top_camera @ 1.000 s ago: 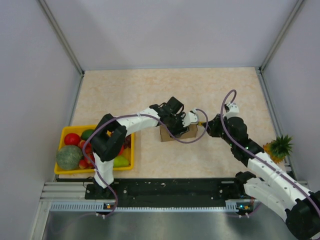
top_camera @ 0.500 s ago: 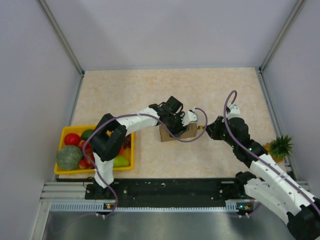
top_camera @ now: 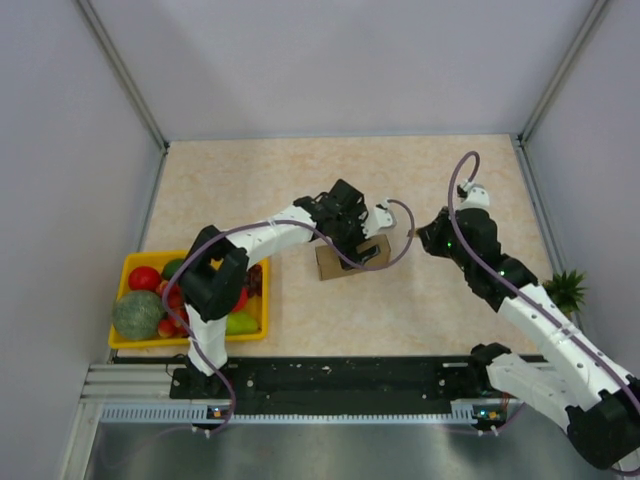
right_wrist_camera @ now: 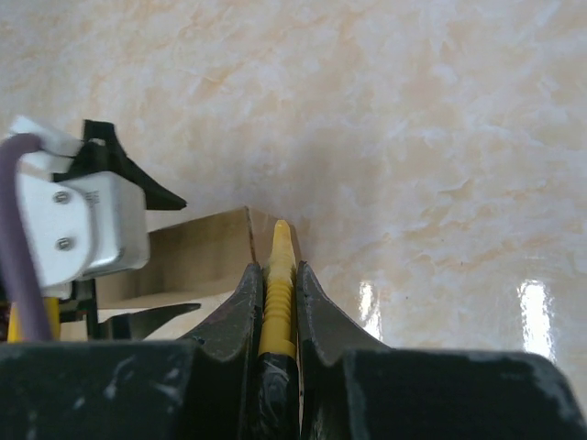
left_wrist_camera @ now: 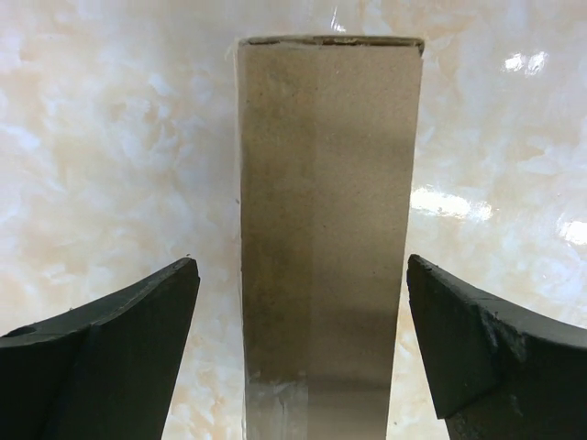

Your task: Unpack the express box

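The express box, small and of brown cardboard, lies mid-table. My left gripper hangs over it. In the left wrist view the box runs lengthwise between the black fingers, with a gap of bare table on each side, so this gripper is open and touches nothing. Clear tape shows on the box's near end. My right gripper sits just right of the box. In the right wrist view it is shut on a yellow ridged tool, whose tip lies beside the box's corner.
A yellow fruit tray with several fruits stands at the near left, beside the left arm's base. A pineapple lies at the right edge, partly behind the right arm. Grey walls close in the table at the left, back and right.
The left gripper has opened and let go of the box. The right gripper with its yellow tool has drawn back a little from the box, to the right and farther away.
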Controlling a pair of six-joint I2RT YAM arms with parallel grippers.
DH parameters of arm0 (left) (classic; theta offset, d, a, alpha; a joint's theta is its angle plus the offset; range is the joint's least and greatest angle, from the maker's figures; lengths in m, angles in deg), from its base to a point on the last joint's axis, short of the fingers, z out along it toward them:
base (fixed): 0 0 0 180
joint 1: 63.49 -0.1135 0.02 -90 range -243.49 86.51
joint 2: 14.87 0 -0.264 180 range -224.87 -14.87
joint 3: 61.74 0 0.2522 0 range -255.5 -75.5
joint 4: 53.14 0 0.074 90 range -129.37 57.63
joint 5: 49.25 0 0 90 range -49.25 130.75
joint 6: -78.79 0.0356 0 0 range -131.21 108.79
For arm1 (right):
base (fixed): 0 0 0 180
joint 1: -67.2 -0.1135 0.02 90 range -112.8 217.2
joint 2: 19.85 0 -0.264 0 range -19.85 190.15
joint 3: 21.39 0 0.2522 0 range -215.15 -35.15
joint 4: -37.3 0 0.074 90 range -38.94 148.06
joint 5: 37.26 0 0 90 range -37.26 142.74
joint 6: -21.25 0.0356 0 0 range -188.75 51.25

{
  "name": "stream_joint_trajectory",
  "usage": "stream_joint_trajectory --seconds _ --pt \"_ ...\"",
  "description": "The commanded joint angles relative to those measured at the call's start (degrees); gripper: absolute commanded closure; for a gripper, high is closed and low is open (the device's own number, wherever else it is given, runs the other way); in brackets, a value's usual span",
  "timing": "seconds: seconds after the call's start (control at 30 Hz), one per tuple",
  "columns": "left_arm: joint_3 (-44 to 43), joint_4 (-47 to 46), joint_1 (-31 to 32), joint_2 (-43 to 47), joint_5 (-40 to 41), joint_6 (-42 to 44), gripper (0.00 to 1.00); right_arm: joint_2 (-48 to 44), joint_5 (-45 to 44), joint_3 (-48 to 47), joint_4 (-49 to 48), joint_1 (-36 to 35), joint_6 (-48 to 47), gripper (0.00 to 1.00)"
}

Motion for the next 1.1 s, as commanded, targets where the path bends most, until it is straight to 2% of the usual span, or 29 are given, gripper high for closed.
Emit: stream_joint_trajectory --seconds 0.0,0.2,0.33,0.47,0.5,0.57,0.6,0.67,0.7,0.77,0.8,0.93,1.07 --pt "-1.9 -1.7 0.3 6.2 -0.9 0.0 0.01 3.4 -1.8 -4.2 0.4 2.4 -0.8 1.0" --pt "2.9 -6.3 0.3 16.8 -0.1 -1.0 0.01 10.9 7.3 -4.3 -7.4 7.9 0.6 1.0" --pt "8.7 -15.2 0.3 25.0 5.2 -3.1 0.01 17.7 17.4 -3.9 -17.0 17.0 4.3 1.0" --pt "15.1 -24.1 0.3 32.9 19.6 -10.6 0.01 27.4 29.3 -5.3 -27.6 21.9 9.3 1.0" --pt "16.4 -26.5 0.3 36.1 26.9 -12.6 0.01 31.6 29.9 -6.5 -27.9 21.9 9.6 1.0" --pt "21.2 -33.8 0.1 39.1 34.0 -15.9 0.01 36.1 32.5 -11.6 -25.4 22.1 8.8 1.0" --pt "22.1 -34.6 0.1 41.2 41.3 -17.3 0.01 39.9 33.3 -12.9 -24.8 22.2 8.7 1.0" --pt "21.9 -31.3 -0.4 41.9 46.6 -23.8 0.01 43.0 36.5 -14.1 -28.0 22.5 10.0 1.0" --pt "20.7 -27.5 -1.0 41.4 47.3 -26.2 0.01 44.1 37.2 -14.3 -28.5 22.8 10.5 0.99" --pt "17.1 -18.3 -2.9 40.2 43.1 -30.6 0.01 46.9 37.5 -15.0 -28.5 23.1 10.8 0.94" --pt "16.3 -16.5 -3.3 38.8 43.0 -31.7 0.01 47.6 37.6 -15.3 -28.2 23.3 10.7 0.92" --pt "17.2 -13.9 -3.3 37.9 39.5 -36.5 0.01 50.6 34.3 -16.9 -23.6 23.5 9.6 0.76" --pt "19.1 -13.4 -3.2 38.7 37.0 -38.4 0.01 50.4 30.0 -17.6 -18.6 23.4 8.9 0.56"
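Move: The box stands on its narrow side between the left hand's wide-open fingers, its middle about 3 cm to the left of that hand, level in reach and some 4 cm below; the yellow crate lies roughly 37 cm left and 7 cm nearer. From the right hand, holding the knife, the bare table spot for the knife is about 16 cm ahead, 3 cm left and 19 cm down, with the box 4 cm ahead, 16 cm left and 16 cm lower. The box, already free of the fingers, is left behind as the left hand rises straight off it, then swings left, ending about 19 cm higher and 14 cm left, turned some 55 degrees counter-clockwise. The knife is carried forward and down past the box's right end, about 15 and 13 cm, the right wrist rolling left side up and tipping further down; at the end those fingers start to open around the knife. ##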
